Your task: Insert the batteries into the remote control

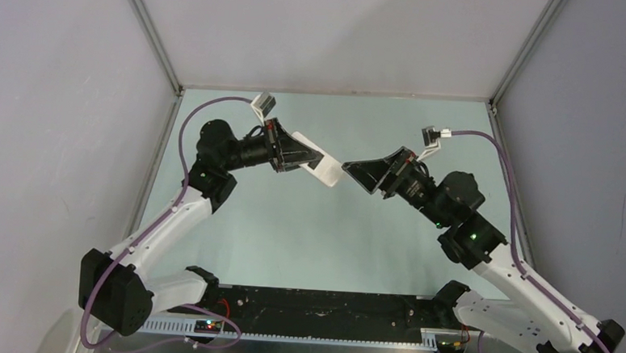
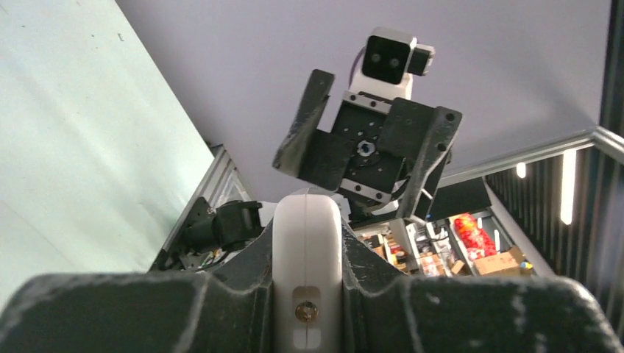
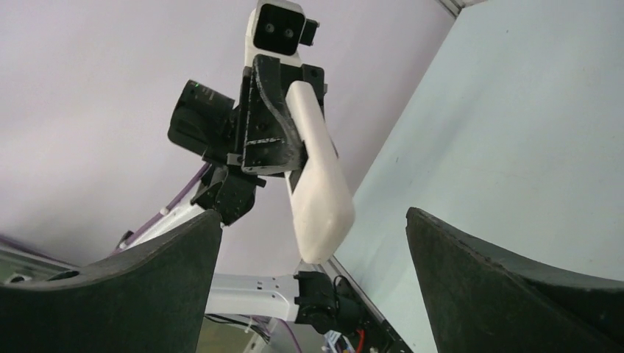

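My left gripper (image 1: 307, 158) holds the white remote control (image 1: 327, 171) above the table, its free end pointing toward the right arm. In the left wrist view the remote control (image 2: 307, 243) stands edge-on, clamped between the left gripper's (image 2: 307, 250) dark jaws, a small screw showing on its narrow edge. My right gripper (image 1: 358, 176) hangs open just beyond the remote's tip without touching it. From the right wrist the remote control (image 3: 318, 184) slants down out of the left gripper (image 3: 276, 125), and the right gripper (image 3: 313, 290) has wide-set jaws with nothing between them. The batteries are out of view.
The pale green table (image 1: 306, 241) lies under both arms, framed by aluminium rails (image 1: 151, 30) and grey walls. A black base rail (image 1: 327, 311) with wiring runs along the near edge.
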Controlling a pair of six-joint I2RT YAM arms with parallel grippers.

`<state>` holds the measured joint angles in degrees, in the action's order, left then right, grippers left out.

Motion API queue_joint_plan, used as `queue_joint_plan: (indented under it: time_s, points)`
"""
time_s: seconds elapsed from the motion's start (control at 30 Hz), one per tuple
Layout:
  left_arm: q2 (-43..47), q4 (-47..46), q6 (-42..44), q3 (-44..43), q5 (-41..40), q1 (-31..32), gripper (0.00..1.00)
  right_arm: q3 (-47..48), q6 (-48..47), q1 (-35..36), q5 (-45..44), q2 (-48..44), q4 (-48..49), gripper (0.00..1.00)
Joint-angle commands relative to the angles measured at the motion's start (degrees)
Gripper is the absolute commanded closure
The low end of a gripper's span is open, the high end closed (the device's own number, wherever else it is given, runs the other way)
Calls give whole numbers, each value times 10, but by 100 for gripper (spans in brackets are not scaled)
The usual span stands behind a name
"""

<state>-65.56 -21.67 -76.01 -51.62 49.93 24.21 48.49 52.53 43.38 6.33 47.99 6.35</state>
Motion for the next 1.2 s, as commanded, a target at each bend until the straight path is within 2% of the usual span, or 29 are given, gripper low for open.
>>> queue_joint_plan:
  time_s: [0.0,0.13,0.2,0.3,0.43,0.77,0.83,0.9,1.0,1.17]
  points:
    - [22,11,86,-14,25,-5,100,31,-70,-16,68,-17,-40,1]
    - [46,25,120,-15,38,-4,100,52,-111,-19,111,10,-60,1]
    - [58,32,134,-16,43,-5,99,55,-129,-17,139,27,-52,5]
    - [70,38,148,-15,49,-4,99,56,-150,-12,176,64,-15,18]
    - [80,44,156,-12,59,-4,99,62,-169,3,206,93,20,27]
    - [80,53,156,-16,66,-5,98,65,-174,18,203,108,36,32]
    - [80,53,155,-18,68,-4,98,66,-175,19,198,111,35,37]
    - [80,54,154,-21,69,-4,98,69,-175,19,195,114,33,46]
    - [82,57,152,-21,68,-4,98,82,-175,19,195,126,18,68]
    - [83,59,153,-22,65,-4,91,91,-175,20,194,136,6,81]
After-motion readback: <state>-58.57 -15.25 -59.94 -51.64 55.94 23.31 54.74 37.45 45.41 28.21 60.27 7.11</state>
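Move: The remote's middle sits in my left hand's shut fingers, practically at the hand point. From my right hand, open and empty, that middle is some 7 cm to the left, about 3 cm farther out and 1 cm lower; the free near end is closer, roughly 5 cm to the left, level in reach and 2 cm below. From my left hand, the right fingertips stand about 7 cm to the right, 3 cm back and 1 cm higher. My right hand first eases back a touch, then swings left some 6 cm to the remote's free end, also coming back and sinking a little, turning about 20 degrees counter-clockwise, and shuts its fingers to pinch that end. Meanwhile my left hand keeps its grip and draws the remote back about 3.5 cm, rolling it so the near end dips, then holds still. ##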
